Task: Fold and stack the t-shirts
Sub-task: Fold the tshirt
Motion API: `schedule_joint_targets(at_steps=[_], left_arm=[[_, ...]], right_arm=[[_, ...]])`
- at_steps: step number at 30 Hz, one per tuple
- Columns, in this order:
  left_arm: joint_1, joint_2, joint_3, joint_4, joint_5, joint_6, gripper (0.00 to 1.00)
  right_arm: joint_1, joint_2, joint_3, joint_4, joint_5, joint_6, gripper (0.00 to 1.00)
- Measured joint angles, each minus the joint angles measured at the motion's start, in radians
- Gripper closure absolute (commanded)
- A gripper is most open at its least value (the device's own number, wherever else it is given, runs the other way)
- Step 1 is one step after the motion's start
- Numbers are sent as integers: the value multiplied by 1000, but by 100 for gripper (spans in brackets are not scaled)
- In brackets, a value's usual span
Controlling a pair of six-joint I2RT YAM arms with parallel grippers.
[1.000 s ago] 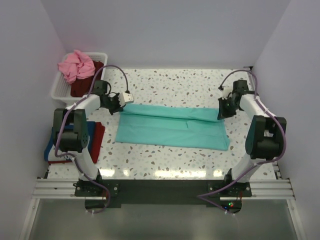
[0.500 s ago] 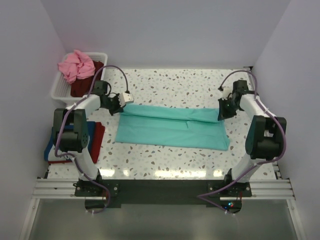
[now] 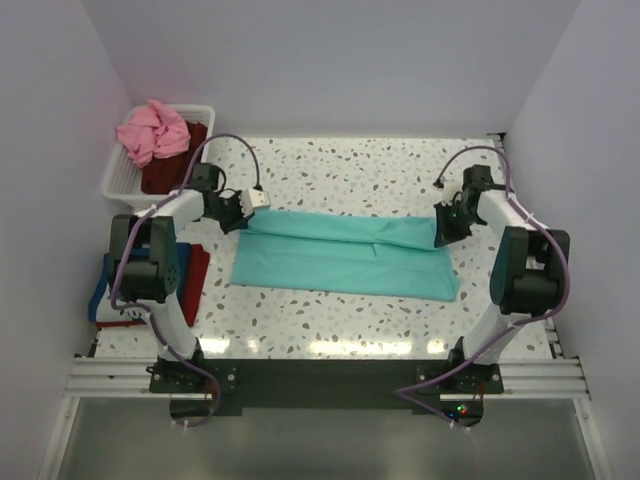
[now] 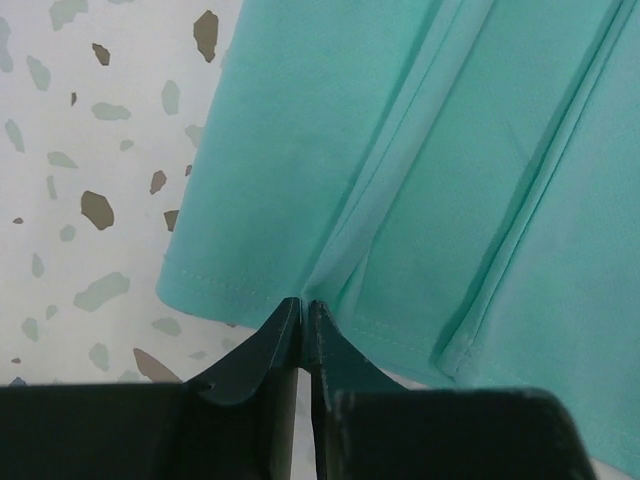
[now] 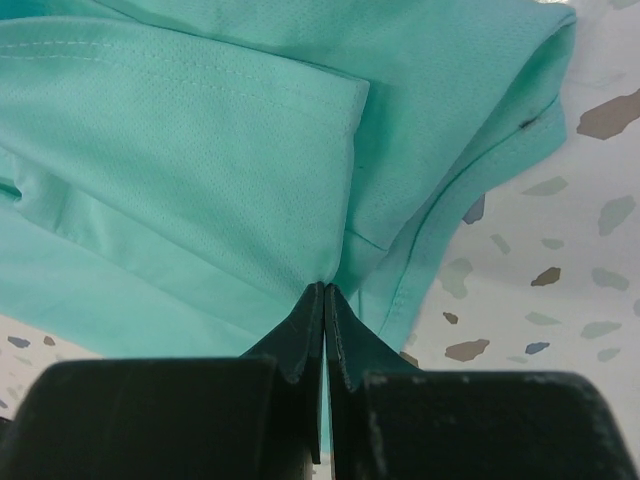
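Note:
A teal t-shirt lies folded into a long band across the middle of the table. My left gripper is at its far left corner. In the left wrist view its jaws stand almost together, and a crease of the teal t-shirt runs up into their tips. My right gripper sits at the band's far right corner. There the jaws are shut on a fold of the teal t-shirt, with cloth showing between them.
A white slatted basket at the back left holds a pink t-shirt and a dark maroon one. Blue and red t-shirts lie by the left arm. The table's right edge runs just beyond my right arm.
My left gripper has shifted slightly along the teal shirt's left corner and its jaws have eased a hair apart. The right gripper has edged slightly and stays shut.

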Motion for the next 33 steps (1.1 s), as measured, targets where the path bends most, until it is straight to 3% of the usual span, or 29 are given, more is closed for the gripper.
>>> schedule_joint_targets(at_steps=[6,10,12,17,20,24,33], left_arm=[[-10,30,0,-23,-33,19,69],[-9,37,39,-141,-26,84,50],[-10,36,80,-210,-1,117,48],[-81,10,166,-276,34,117,45],[-188,3,225,-226,68,5,43],[-335,30,301,-41,87,-246,41],[-523,356,587,276,96,-763,41]], right_arm=[[0,47,2,-26,-14,-25,97],[0,53,32,-92,-50,-61,77],[0,53,67,-130,-81,-88,65],[-13,55,181,-223,-166,-144,63],[-34,64,230,-240,-196,-147,63],[-56,102,238,-228,-196,-114,63],[-56,222,238,-169,-200,-22,62]])
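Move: The left hand has the folded layer's left end at its fingertips. The sleeve flap farther along the teal shirt lies some 45 cm to its right and 2 cm back; the shirt's far fold runs about 6 cm ahead of it, its middle 28 cm to the right. The right hand pinches the flap's end, whose middle is about 9 cm left and 2 cm ahead. From the right hand, the shirt's near right corner is 16 cm back, 5 cm right. All lie about 2 cm below the hands. Both hands let go of the folded layer after setting it down and back by about 1.5 cm. The left then rises and sweeps fast to the right above the shirt, some 30 cm towards the sleeve flap, rolling its left side down and starting to sink at the end, fingers half open. The right opens partway, lifts off, then sinks again about 5 cm, its open fingers around the flap's edge. ##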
